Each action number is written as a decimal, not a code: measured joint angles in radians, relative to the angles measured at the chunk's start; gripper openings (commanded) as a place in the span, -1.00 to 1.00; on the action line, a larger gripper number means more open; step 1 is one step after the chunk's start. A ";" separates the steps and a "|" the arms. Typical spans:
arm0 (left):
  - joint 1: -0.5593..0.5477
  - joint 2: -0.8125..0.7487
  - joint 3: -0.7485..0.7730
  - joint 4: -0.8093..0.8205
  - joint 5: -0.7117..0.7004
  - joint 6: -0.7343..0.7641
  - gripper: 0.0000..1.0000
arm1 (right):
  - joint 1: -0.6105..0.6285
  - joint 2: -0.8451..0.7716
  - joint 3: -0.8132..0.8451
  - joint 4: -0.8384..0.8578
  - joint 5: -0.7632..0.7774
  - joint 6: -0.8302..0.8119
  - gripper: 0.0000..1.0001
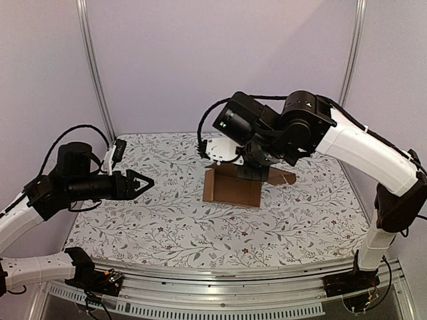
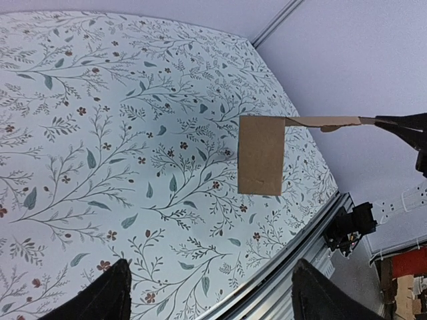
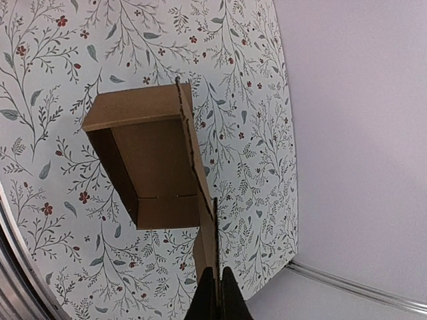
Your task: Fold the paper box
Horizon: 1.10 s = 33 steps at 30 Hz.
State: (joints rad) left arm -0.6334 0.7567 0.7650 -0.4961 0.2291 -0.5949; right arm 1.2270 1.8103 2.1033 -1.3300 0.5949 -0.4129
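The paper box (image 1: 232,187) is plain brown cardboard, partly folded, held up above the floral table near the middle. In the right wrist view the paper box (image 3: 150,157) shows an open inside with raised walls. My right gripper (image 3: 217,293) is shut on a thin upright flap at its edge. From above, the right gripper (image 1: 256,172) hangs over the box's back right part. My left gripper (image 1: 142,183) hovers to the left of the box, well apart from it, and stands open with nothing between its fingers (image 2: 110,297). The left wrist view shows the box (image 2: 261,155) ahead.
A floral cloth (image 1: 167,227) covers the table. An aluminium rail (image 1: 220,293) runs along the near edge. Lilac walls with metal poles (image 1: 93,67) close in the back and sides. The right arm's white link (image 1: 367,150) reaches over the table's right side.
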 measured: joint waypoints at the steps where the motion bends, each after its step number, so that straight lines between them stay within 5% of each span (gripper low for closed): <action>1: 0.000 -0.002 0.000 -0.001 -0.002 0.000 0.61 | 0.002 0.026 0.014 -0.002 0.001 -0.010 -1.00; 14: 0.002 -0.005 -0.002 -0.023 -0.016 0.000 0.61 | 0.010 0.253 0.156 -0.010 -0.025 -0.071 -0.98; 20: 0.002 -0.003 -0.007 -0.023 -0.020 0.000 0.61 | 0.011 0.296 0.166 -0.010 -0.061 -0.093 -0.49; 33: 0.002 0.015 -0.029 -0.020 -0.031 0.000 0.61 | 0.012 0.318 0.168 -0.012 -0.077 -0.113 -0.08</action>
State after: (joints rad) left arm -0.6315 0.7719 0.7357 -0.5163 0.1978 -0.5945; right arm 1.2388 2.1284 2.2711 -1.3418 0.5182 -0.5255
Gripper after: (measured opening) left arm 0.806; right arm 0.424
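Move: My right hand already pinches the lid's edge, with the paper box hanging from it clear of the table. The box tray hangs some 17 cm below that hand, about 9 cm to its left and 5 cm farther out; the bare table spot for it is roughly 14 cm left, 2 cm ahead and 28 cm down. From my empty left hand the tray is about 31 cm to the right, 8 cm ahead and 10 cm lower. I lower the hanging paper box with my right hand, going about 9 cm down and 7 cm to my left, tilting the wrist some 15 degrees on the way. Near the bottom my fingers open to a bit under half and let go of the lid, and the hand stays there just off its edge. My open left hand only sinks about 2 cm, away from the box. ##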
